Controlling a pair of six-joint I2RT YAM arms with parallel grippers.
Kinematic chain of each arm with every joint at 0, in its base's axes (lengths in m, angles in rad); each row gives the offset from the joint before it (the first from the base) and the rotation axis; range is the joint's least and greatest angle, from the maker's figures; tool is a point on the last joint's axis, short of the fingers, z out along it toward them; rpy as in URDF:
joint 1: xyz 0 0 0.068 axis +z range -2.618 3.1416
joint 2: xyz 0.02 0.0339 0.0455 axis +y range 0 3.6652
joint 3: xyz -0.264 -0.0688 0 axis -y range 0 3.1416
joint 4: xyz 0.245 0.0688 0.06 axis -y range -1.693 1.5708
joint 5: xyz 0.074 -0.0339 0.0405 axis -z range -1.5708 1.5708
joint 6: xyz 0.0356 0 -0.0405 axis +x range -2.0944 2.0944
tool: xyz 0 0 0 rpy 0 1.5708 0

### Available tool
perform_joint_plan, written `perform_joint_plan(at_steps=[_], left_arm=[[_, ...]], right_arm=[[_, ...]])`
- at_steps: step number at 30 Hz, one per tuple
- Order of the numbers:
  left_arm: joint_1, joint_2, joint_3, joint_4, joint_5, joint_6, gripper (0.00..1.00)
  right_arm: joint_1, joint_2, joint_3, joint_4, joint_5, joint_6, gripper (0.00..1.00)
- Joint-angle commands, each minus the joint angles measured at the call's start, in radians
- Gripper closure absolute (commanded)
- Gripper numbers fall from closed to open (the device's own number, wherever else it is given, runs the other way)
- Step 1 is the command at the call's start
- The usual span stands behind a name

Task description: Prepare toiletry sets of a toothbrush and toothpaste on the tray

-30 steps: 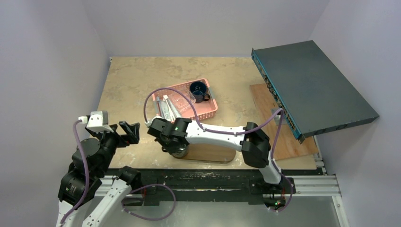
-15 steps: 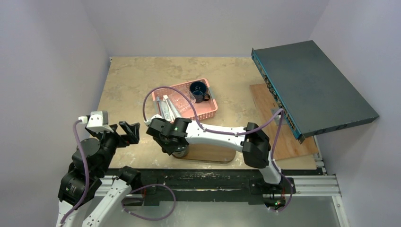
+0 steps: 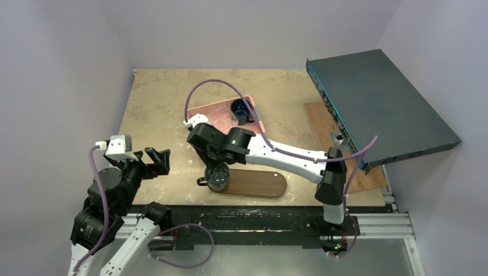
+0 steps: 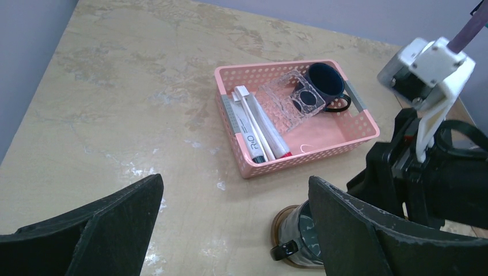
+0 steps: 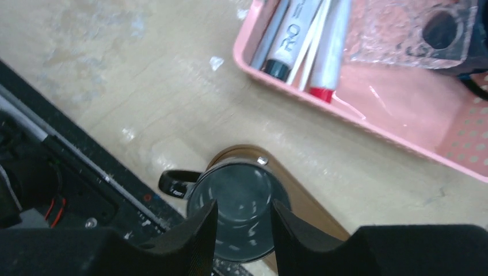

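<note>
The toothbrushes (image 4: 251,118) are thin and white. They lie with the toothpaste tubes (image 4: 246,131) in the left half of the pink basket (image 4: 311,155), and show in the right wrist view as toothbrushes (image 5: 311,43) and tubes (image 5: 290,40). The dark brown oval tray (image 3: 259,184) lies near the front edge. A dark glazed mug (image 3: 218,177) stands on its left end. My right gripper (image 5: 243,210) hangs open above that mug (image 5: 239,190), holding nothing. My left gripper (image 4: 236,181) is wide open over bare table, left of the tray.
A second dark mug (image 4: 323,83) and a clear plastic holder (image 4: 290,100) also sit in the basket. A tilted dark grey-blue box (image 3: 380,106) overhangs a paler wooden board (image 3: 345,167) at the right. The right arm's cable (image 3: 218,86) arcs over the basket.
My right gripper has opened, let go of the mug on the tray's left end, and risen back toward the basket. The left arm has not moved.
</note>
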Motion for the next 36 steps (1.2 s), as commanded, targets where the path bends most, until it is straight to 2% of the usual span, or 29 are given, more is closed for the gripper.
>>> perform_joint_plan(at_steps=[1, 5, 8, 16, 36], left_arm=[[0.005, 0.016, -0.004, 0.045, 0.004, -0.005, 0.04], [0.005, 0.021, -0.004, 0.045, 0.004, -0.005, 0.04], [0.005, 0.024, -0.006, 0.044, 0.004, -0.005, 0.04], [0.005, 0.028, -0.006, 0.045, 0.009, -0.004, 0.04], [0.006, 0.047, -0.008, 0.052, 0.034, 0.000, 0.04]], right_arm=[[-0.069, -0.041, 0.046, 0.003, 0.070, -0.026, 0.59], [-0.147, -0.050, 0.051, 0.036, 0.082, -0.018, 0.58], [-0.194, -0.044, 0.057, 0.077, 0.108, -0.009, 0.54], [-0.335, 0.019, 0.081, 0.174, 0.126, 0.049, 0.55], [-0.481, 0.329, 0.369, 0.201, 0.183, 0.226, 0.57]])
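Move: The dark blue mug in the basket lies about 26 cm ahead of my right hand and 12 cm to its right, its middle some 14 cm lower. The clear box is just to its left, about 22 cm ahead and 5 cm right of my hand. The toothpaste tubes lie about 16 cm ahead and 1 cm left, and the green mug on the tray is some 5 cm back and 2 cm right. From my left hand the blue mug is roughly 27 cm ahead, 25 cm right and 24 cm below. Already clear of the green mug, I swing my right hand forward some 26 cm and about 7 cm to the right, over the basket to the dark blue mug. I rise a little on the way and sink again near the end, turning the hand nearly 40 degrees clockwise, with the fingers staying a bit under half open and stopping above the mug's rim. ##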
